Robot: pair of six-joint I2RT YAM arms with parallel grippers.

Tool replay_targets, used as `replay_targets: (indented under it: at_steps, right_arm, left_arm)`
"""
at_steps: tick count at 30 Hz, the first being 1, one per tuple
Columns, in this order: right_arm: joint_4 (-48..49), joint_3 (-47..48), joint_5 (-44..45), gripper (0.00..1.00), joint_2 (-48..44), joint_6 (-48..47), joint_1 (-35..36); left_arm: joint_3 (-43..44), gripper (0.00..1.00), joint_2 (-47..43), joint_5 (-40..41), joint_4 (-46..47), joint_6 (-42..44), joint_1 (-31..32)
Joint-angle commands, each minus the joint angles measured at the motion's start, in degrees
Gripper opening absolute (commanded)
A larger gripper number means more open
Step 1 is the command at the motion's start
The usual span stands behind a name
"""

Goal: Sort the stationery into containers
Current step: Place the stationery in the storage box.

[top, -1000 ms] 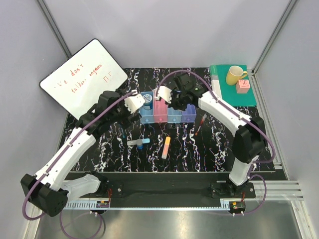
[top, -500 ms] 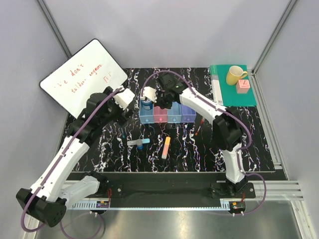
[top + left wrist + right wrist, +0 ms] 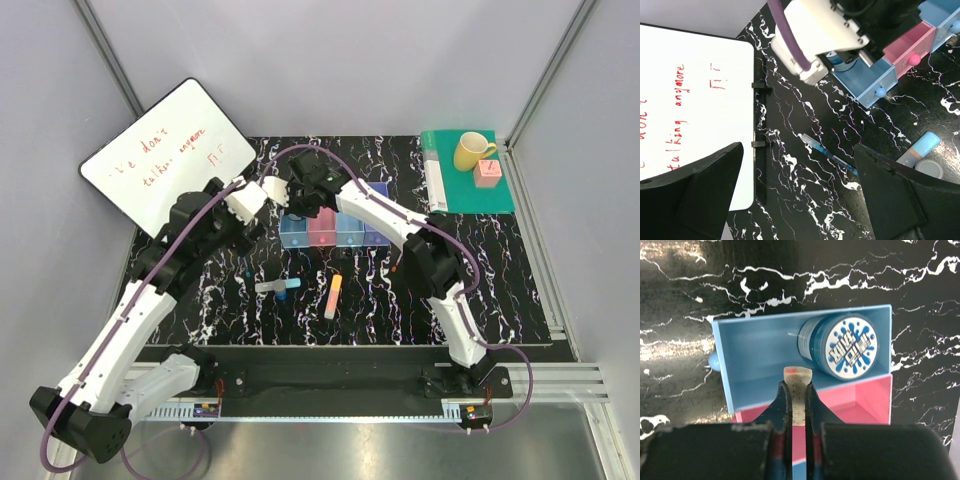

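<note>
My right gripper is shut on the small white eraser, which has a red mark on its tip. It hangs over the leftmost light blue bin, where the blue round bottle lies; the pink bin is beside it. From above, the right gripper covers the left end of the containers. My left gripper is open and empty over the mat, near a blue pen. The grey marker, orange-yellow bar and red pen lie in front of the bins.
A whiteboard with red writing leans at the back left. A green book at the back right carries a yellow mug and a pink cube. The right arm stretches across the bin row.
The right gripper has carried the eraser leftward along the bin row, from the middle bins to the leftmost light blue one. The left arm has drawn back slightly to the left.
</note>
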State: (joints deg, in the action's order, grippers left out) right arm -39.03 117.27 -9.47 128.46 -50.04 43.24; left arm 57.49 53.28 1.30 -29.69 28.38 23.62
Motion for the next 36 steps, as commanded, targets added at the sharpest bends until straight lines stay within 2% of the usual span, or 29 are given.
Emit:
replay_targets:
  at_steps: [1,20,22,23,25,26,30,36]
  right_arm:
    - [2.20,4.10,0.86,0.01,1.52,1.17,1.23]
    - [2.90,6.74,1.65,0.02,6.36,1.53,2.99]
    - [2.99,5.95,1.74,0.07,6.27,1.44,2.99]
    - [2.99,5.78,1.91,0.18,6.19,1.35,2.99]
    - [2.99,5.34,2.09,0.34,6.01,1.44,2.99]
    - [3.08,5.33,2.09,0.45,5.92,1.44,2.99]
    - [3.17,5.42,2.18,0.53,5.48,1.61,2.99]
    - [3.43,5.34,3.32,0.59,3.29,1.79,2.99]
  left_arm:
    - [-0.10,0.99,-1.68,-0.77,4.03,-0.96,-0.24]
    - [0.16,0.99,-2.47,-0.95,4.47,0.45,-0.24]
    - [-0.10,0.99,-2.65,-0.95,4.47,0.36,-0.24]
    - [-0.19,0.99,-2.56,-0.95,4.56,0.27,-0.24]
    - [-0.19,0.99,-2.65,-0.95,4.47,0.10,-0.24]
    - [-0.19,0.99,-2.65,-0.95,4.47,0.01,-0.24]
    - [-0.10,0.99,-2.74,-0.95,4.47,0.01,-0.24]
    - [0.86,0.99,-2.83,-2.44,3.85,0.09,-0.24]
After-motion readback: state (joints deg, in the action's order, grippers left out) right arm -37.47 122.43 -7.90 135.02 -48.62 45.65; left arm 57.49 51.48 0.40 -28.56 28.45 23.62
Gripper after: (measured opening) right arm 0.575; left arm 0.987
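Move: The right hand already holds the eraser over the wall between the storage box's leftmost blue compartment and the pink one. The middle of the blue compartment is about 4 cm to its left, level fore-and-aft and some 6 cm below. The jar lies roughly 4 cm ahead and 5 cm left, the pink compartment's middle about 3 cm right. From the left hand, the blue compartment is about 8 cm ahead, 12 cm right and 20 cm down. The right hand shifts 3 cm left over the blue compartment, sinks 2.5 cm and opens, releasing the eraser. ##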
